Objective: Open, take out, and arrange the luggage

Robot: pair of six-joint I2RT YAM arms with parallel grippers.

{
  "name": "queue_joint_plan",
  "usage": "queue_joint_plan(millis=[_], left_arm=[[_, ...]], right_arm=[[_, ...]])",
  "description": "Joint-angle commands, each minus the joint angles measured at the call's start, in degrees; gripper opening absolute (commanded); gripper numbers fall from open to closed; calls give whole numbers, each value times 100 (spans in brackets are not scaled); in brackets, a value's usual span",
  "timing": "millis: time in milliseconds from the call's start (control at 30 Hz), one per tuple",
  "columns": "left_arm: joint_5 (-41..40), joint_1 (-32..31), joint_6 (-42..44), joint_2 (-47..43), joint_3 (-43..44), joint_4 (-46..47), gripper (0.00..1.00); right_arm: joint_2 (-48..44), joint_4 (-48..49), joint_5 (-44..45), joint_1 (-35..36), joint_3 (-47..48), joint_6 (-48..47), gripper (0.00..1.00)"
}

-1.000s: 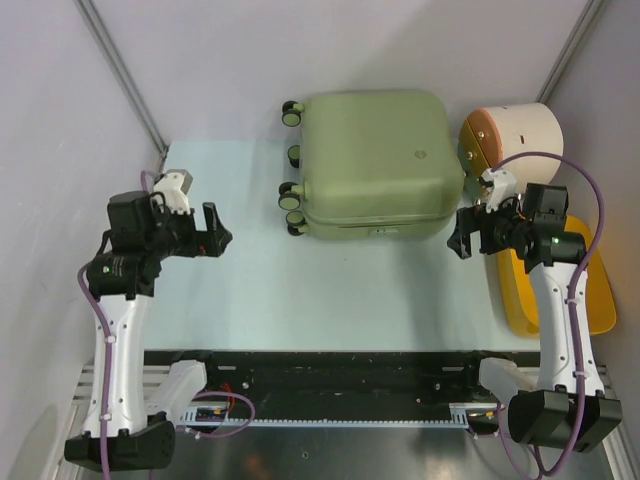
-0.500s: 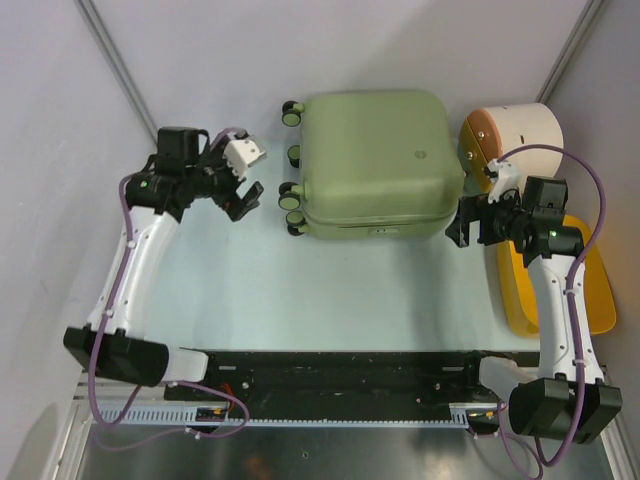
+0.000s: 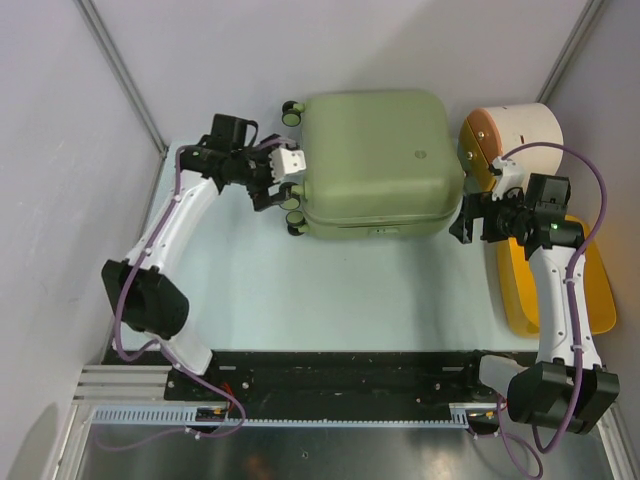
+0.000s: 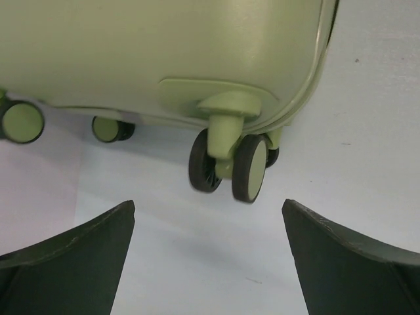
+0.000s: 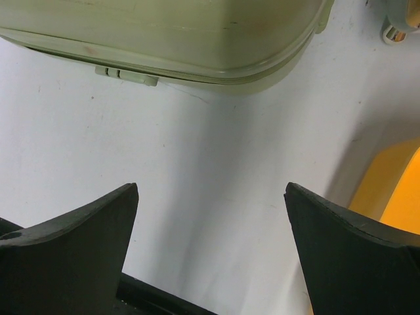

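The luggage (image 3: 375,160) is a pale sage-green hard-shell suitcase lying flat and closed at the back of the table, wheels to the left. My left gripper (image 3: 276,190) is open right beside those wheels. In the left wrist view a black-and-green double wheel (image 4: 230,164) hangs just beyond the gripper (image 4: 209,216), and nothing is between the fingers. My right gripper (image 3: 458,226) is open at the suitcase's near right corner without touching it. The right wrist view shows the shell's seam and a small latch (image 5: 128,75) ahead of the gripper (image 5: 210,197).
A cream cylindrical drum (image 3: 515,135) lies just right of the suitcase at the back. A yellow plastic basket (image 3: 603,295) sits at the right table edge, partly under my right arm. Grey walls close in the back and sides.
My left arm has swung a short way right and toward the back, up to the suitcase's wheels. The right gripper has barely shifted. Both stayed open.
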Motion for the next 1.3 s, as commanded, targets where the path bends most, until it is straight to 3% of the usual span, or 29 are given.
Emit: queue_joint_plan(millis=[0, 267, 367, 567, 600, 667, 733, 833, 1000, 1133, 1267], left_arm=[[98, -191, 615, 362, 185, 20, 100], [212, -297, 519, 1091, 553, 29, 100], [308, -332, 492, 1294, 659, 29, 95], [458, -420, 702, 1286, 440, 29, 61], [441, -420, 764, 1233, 353, 29, 49], [327, -429, 905, 1041, 71, 20, 36], [186, -403, 1045, 804, -366, 20, 12], [124, -245, 1466, 232, -1060, 29, 0], [142, 421, 1959, -708, -2020, 20, 0], [62, 1160, 2880, -1516, -2802, 20, 0], [88, 2162, 3576, -1572, -2813, 11, 0]], right_arm=[[37, 136, -38, -53, 278, 42, 100], [160, 153, 15, -79, 278, -2, 100], [196, 162, 41, -96, 278, -10, 100], [231, 144, 111, -97, 278, -98, 100], [222, 127, 120, -97, 278, -107, 100], [213, 118, 138, -97, 278, -142, 100], [187, 92, 147, -97, 278, -177, 100], [178, 39, 164, -88, 278, -230, 100], [178, -31, 94, -96, 278, -248, 100], [169, -102, -29, -96, 269, -318, 100], [196, -163, -178, -97, 269, -467, 100]])
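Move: The near-left caster on the suitcase's upper side lies about 8 cm below the open left hand, some 4 cm to its right and 2 cm ahead. The matching far caster stands roughly 17 cm straight beyond it. The suitcase body's middle is about 23 cm right of the left hand and 8 cm ahead, some 14 cm lower. From the right hand, the near caster lies about 38 cm left, 8 cm ahead and 5 cm below. The left fingers close around the near upper caster and pinch it, after the hand has sunk about 8 cm and eased right and slightly forward onto it. Keeping that grip at the same height, the left hand then pulls the caster to the left, ever faster, some 11 cm in all and about 5 cm back towards its base. ##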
